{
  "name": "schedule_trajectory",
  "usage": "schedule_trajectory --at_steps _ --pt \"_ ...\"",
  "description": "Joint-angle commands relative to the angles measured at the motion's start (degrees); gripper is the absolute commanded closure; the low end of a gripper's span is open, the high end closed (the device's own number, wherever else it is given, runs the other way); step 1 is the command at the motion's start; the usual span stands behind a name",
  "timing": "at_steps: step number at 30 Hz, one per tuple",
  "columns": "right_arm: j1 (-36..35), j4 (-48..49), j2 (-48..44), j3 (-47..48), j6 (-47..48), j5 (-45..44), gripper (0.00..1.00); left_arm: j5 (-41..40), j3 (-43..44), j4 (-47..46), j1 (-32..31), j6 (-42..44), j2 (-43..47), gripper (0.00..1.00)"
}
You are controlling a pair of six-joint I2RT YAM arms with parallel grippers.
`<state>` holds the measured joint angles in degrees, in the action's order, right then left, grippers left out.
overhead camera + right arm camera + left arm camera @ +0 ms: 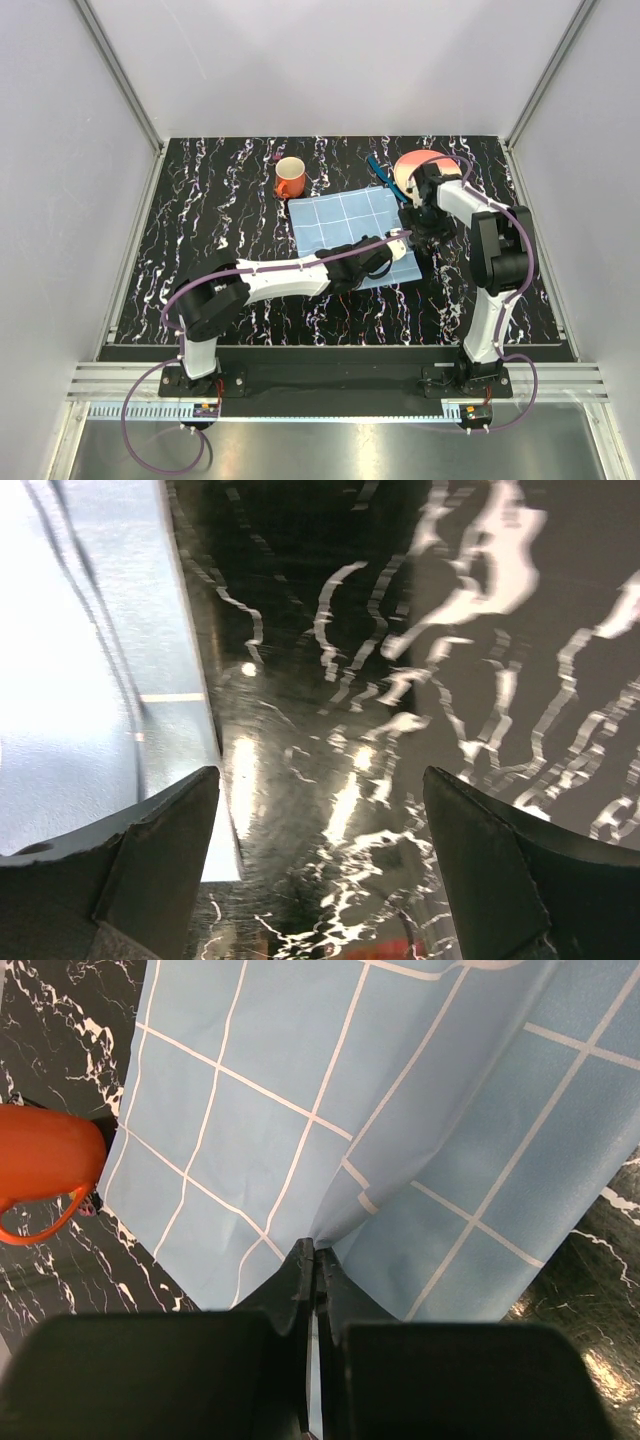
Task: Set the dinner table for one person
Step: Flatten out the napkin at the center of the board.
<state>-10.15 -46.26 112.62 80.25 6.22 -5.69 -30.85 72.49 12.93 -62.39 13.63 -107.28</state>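
The dinner table (200,210) is a black top with white marble streaks. A light-blue checked cloth mat (345,225) lies on it, right of centre. My left gripper (398,243) is shut on the middle of the mat, and in the left wrist view its jaws (316,1252) pinch a raised fold of the mat (300,1080). My right gripper (420,228) hangs open just beside the mat's right edge. In the right wrist view its fingers (320,810) stand wide over bare table (420,630) with nothing between them, and the mat (90,680) is at their left.
An orange mug (290,178) stands behind the mat's far left corner and also shows in the left wrist view (45,1165). A pink-orange plate (412,165) and a blue utensil (380,170) lie at the back right, partly hidden by my right arm.
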Motion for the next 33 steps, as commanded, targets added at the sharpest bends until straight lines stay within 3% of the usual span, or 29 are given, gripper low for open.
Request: schedule_trajectory --at_steps 1,19,28,33 --pt "-1.3 -0.2 1.4 0.8 -0.7 1.7 0.1 -3.1 0.7 -3.8 0.6 -0.6 3.0 1.0" --pt "-3.6 0.1 2.9 -0.7 -0.8 1.3 0.1 -7.6 0.4 -5.9 1.2 -1.1 3.2 1.0" --pt "-3.6 0.6 3.7 -2.4 -0.9 0.6 0.1 -23.5 -2.8 -10.6 2.6 -2.0 6.6 1.0" --pt "-3.7 0.6 4.2 -2.5 -0.6 -0.3 0.1 -27.1 -5.1 -5.0 4.2 -6.1 10.8 1.0"
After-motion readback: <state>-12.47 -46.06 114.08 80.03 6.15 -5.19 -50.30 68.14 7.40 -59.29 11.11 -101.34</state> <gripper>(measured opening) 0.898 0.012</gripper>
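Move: The left hand holds a pinch of the napkin about 7 cm above the board. The napkin's far left corner lies some 17 cm ahead of it and 14 cm to its left; the mug stands just beyond that corner, about 21 cm ahead and 14 cm left. The napkin's right edge is level with the right hand, about 5 cm to its left and 2 cm below; the knife lies 20 cm ahead and 14 cm left of it, the plate 21 cm ahead and 3 cm left. Leftward, upward and somewhat forward, the left hand creeps at first, then sweeps off quickly towards the mug side, about 9 cm in all, still pinching the napkin and turning roughly 20 degrees counter-clockwise as its fingers tip up. The open right hand dips 1 cm and edges 1.5 cm left, then stays with its left finger pressed on the napkin's right edge. ##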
